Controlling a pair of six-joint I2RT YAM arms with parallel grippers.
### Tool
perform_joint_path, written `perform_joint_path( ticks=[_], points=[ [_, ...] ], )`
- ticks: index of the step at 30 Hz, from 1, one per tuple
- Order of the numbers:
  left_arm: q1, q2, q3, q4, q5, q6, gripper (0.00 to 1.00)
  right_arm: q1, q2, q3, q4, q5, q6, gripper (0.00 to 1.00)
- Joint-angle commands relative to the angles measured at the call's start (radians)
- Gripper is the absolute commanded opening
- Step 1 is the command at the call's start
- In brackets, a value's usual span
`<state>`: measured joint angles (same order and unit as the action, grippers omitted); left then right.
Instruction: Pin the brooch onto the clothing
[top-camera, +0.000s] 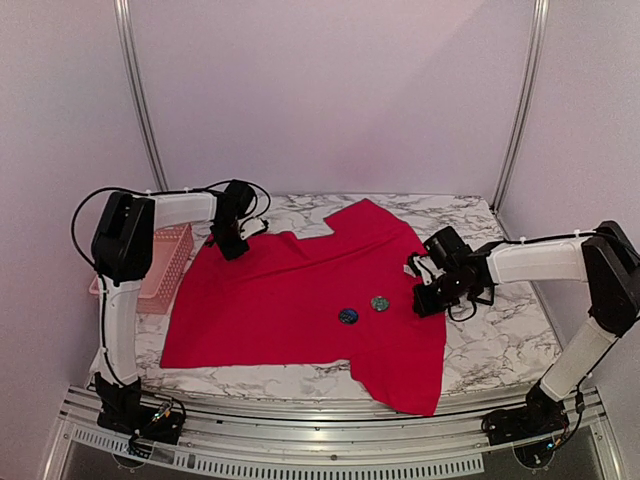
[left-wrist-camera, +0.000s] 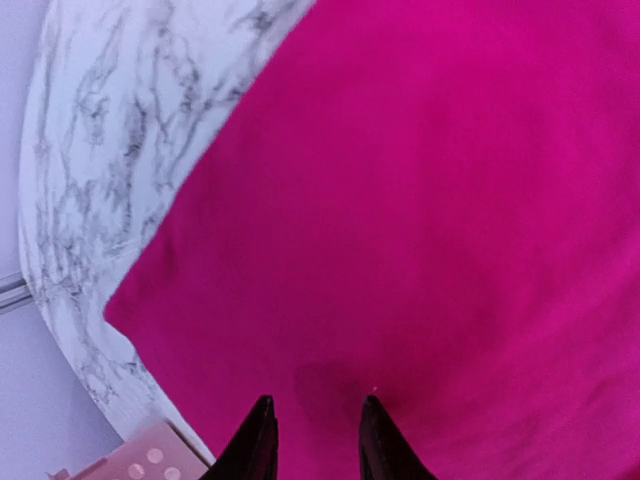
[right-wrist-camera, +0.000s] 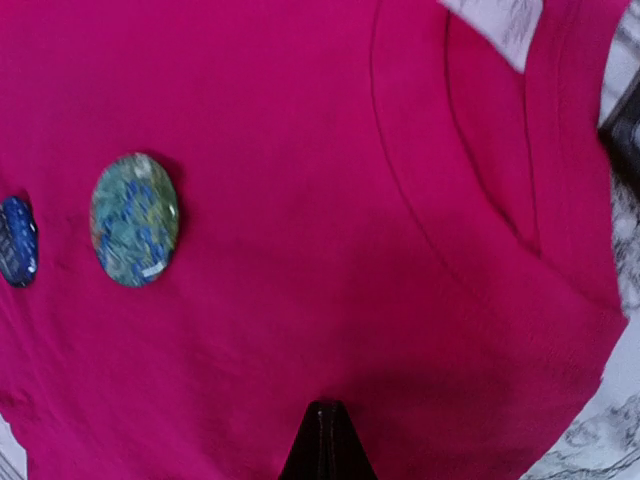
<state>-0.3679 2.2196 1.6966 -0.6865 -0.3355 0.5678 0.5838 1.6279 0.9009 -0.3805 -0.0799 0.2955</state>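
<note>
The clothing, a bright red T-shirt (top-camera: 300, 300), lies spread flat on the marble table. On its middle rest a round green-and-blue brooch (top-camera: 380, 302) (right-wrist-camera: 134, 219) and, to its left, a round dark blue brooch (top-camera: 347, 316) (right-wrist-camera: 17, 241). My right gripper (top-camera: 418, 303) (right-wrist-camera: 325, 410) hovers over the shirt just right of the green brooch, shut with nothing in it, near the folded collar seam (right-wrist-camera: 470, 190). Over the shirt's far left corner, my left gripper (top-camera: 232, 248) (left-wrist-camera: 317, 405) is mostly shut, with only red fabric below the gap.
A pink plastic basket (top-camera: 165, 265) (left-wrist-camera: 130, 460) stands on the table (top-camera: 500, 340) beside the shirt's left edge, under the left arm. Bare marble (left-wrist-camera: 120, 150) borders the shirt at the back left. Metal frame posts (top-camera: 140, 100) rise behind the table.
</note>
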Motion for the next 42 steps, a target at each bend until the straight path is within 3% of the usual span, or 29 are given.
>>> perform_joint_path(
  ticks=[1,8,16,23,26,30,34,38,42],
  points=[
    [0.007,0.153,0.129,-0.012,-0.094,-0.012,0.29,0.045,0.017,-0.086,-0.076,0.02,0.154,0.0],
    [0.04,0.303,0.289,0.011,-0.179,0.034,0.29,0.059,-0.067,-0.251,-0.167,0.023,0.348,0.0],
    [0.075,0.34,0.295,0.044,-0.218,0.061,0.28,0.074,-0.107,-0.241,-0.215,0.015,0.423,0.0],
    [0.074,0.279,0.288,0.045,-0.182,0.052,0.32,0.074,-0.117,-0.162,-0.203,0.01,0.396,0.02],
    [0.062,0.186,0.255,0.039,-0.131,0.047,0.4,0.072,-0.157,-0.046,-0.186,0.014,0.342,0.12],
    [0.023,-0.036,0.174,0.008,0.023,-0.008,0.65,0.037,-0.216,0.12,-0.142,0.057,0.246,0.45],
    [-0.006,-0.29,0.09,-0.054,0.208,-0.101,0.89,-0.066,-0.267,0.179,-0.057,0.035,0.16,0.97],
    [0.003,-0.57,-0.113,-0.049,0.254,-0.195,0.94,-0.177,-0.339,0.166,0.019,0.051,0.118,0.99],
    [0.024,-0.88,-0.343,0.004,0.219,-0.287,0.99,-0.326,-0.471,0.052,0.167,0.043,0.108,0.99]
  ],
)
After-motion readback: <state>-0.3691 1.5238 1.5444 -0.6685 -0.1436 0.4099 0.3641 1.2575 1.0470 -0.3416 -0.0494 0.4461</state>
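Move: My left fingers are at the far left part of the clothing. Its far edge lies about 8 cm ahead, its far-left corner 8 cm ahead and 8 cm left, and the pink basket some 28 cm left and 3 cm back. From my right hand, the patch of clothing to pull is 5 cm back and 1 cm right, just below. The green brooch is 11 cm left and 2 cm ahead, the blue brooch 19 cm left and 2 cm back. I sweep the clothing smooth both ways. My left fingertips, kept at cloth level, slide about 9 cm forward towards the far edge and slightly left. My right hand, fingers shut, presses a little down and drags back about 5 cm, turning clockwise. Then both hands open wide and lift off over 20 cm, the left drawing back, the right going forward and then right. ##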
